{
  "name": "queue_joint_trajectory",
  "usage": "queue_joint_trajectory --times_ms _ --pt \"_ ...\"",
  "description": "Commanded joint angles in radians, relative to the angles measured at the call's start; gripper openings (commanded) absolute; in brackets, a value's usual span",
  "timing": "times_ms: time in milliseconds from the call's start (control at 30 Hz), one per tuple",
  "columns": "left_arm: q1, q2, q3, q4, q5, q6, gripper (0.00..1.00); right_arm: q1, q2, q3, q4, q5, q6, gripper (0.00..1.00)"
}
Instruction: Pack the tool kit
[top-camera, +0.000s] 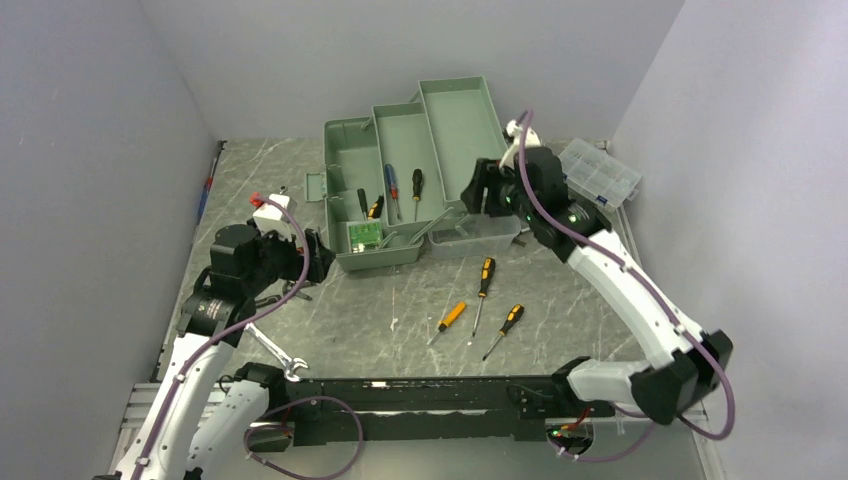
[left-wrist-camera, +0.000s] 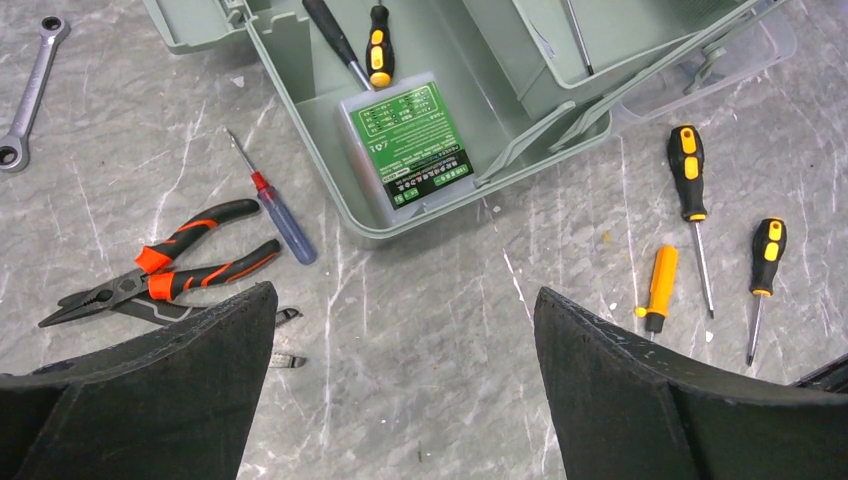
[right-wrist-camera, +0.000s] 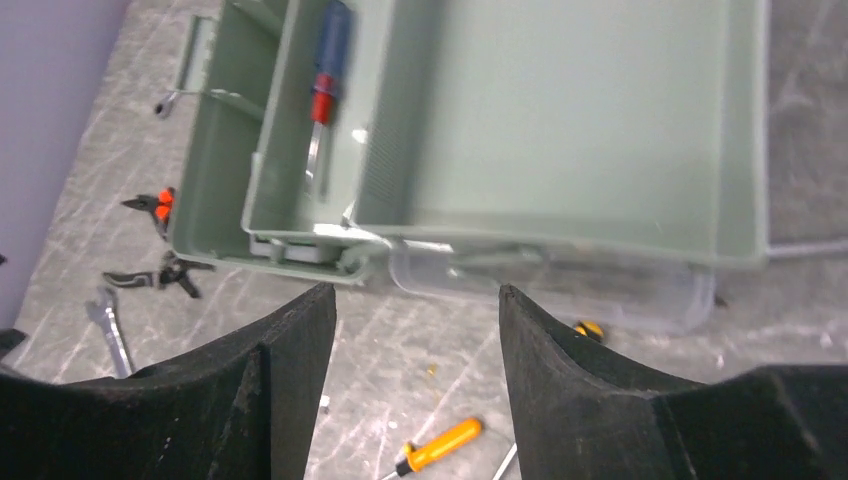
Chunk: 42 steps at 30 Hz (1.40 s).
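Note:
The sage-green toolbox (top-camera: 343, 165) stands open at the back with its trays folded out and its translucent lid (top-camera: 482, 236) lying in front. It holds several screwdrivers and a green bit case (left-wrist-camera: 410, 135). Three screwdrivers lie on the table in front: black-orange (top-camera: 485, 275), orange (top-camera: 452, 317) and black-yellow (top-camera: 511, 320). My left gripper (top-camera: 318, 255) is open and empty at the box's left front corner; its wrist view (left-wrist-camera: 405, 295) shows orange-black pliers (left-wrist-camera: 160, 270) and a blue screwdriver (left-wrist-camera: 278, 218) beside it. My right gripper (top-camera: 478, 190) is open and empty above the lid (right-wrist-camera: 560, 285) and the tray (right-wrist-camera: 560, 120).
A small clear organizer box (top-camera: 600, 172) sits at the back right. A wrench (top-camera: 275, 352) lies near the left arm's base and another (left-wrist-camera: 30, 100) left of the toolbox. Walls close in the table on the left, back and right.

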Motion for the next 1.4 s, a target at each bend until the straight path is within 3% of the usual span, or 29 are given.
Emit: queue_joint_trajectory --times_ms 0,233,433,733,967,1267,1333,1367 --pt "-0.001 0.005 -0.005 0.05 0.027 0.02 0.99 -0.009 -0.125 -0.185 0.045 0.122 0.083 0.63" --pt "0.001 0.012 -0.006 0.049 0.038 0.019 0.99 -0.012 -0.238 -0.406 -0.025 0.253 0.28 0.65" --pt "0.001 0.006 -0.01 0.05 0.034 0.019 0.99 -0.019 -0.251 -0.498 -0.312 0.504 0.692 0.65" --pt "0.001 0.01 -0.006 0.048 0.039 0.018 0.99 -0.034 -0.253 -0.676 -0.283 0.325 0.823 0.64" --pt "0.001 0.011 -0.005 0.047 0.041 0.018 0.99 -0.034 -0.261 -0.791 -0.179 0.276 0.845 0.63" --pt "0.001 0.032 -0.013 0.063 0.081 0.016 0.99 -0.034 -0.148 -0.816 -0.078 0.236 0.817 0.47" --pt "0.001 0.049 -0.014 0.07 0.106 0.012 0.99 -0.034 -0.141 -0.815 -0.071 0.237 0.814 0.37" --pt "0.0 0.059 -0.013 0.072 0.116 0.01 0.99 -0.034 -0.143 -0.811 -0.078 0.244 0.814 0.26"
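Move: The small black-and-yellow screwdriver on the bare table lies about 16 cm back, 11 cm to the right and 28 cm below the empty right hand. The larger black-and-yellow screwdriver is some 5 cm left of it and 7 cm farther out, and the orange screwdriver 12 cm left and 2 cm farther out; the toolbox's clear lid lies about 7 cm ahead and 5 cm right of the hand, 26 cm down. From the left hand, the small screwdriver is roughly 41 cm right, 7 cm back, 22 cm down. The right hand sweeps down some 28 cm, back 15 cm and to the right 11 cm, away from the toolbox's clear lid to the handle of the small black-and-yellow screwdriver, turning about 45 degrees clockwise while the fingers tip to point steeply down. Over the last few centimetres it slows, sinks straighter with a slight drift back to the left, and narrows its part-open fingers so that the pads come to either side of the handle, just about touching it. ##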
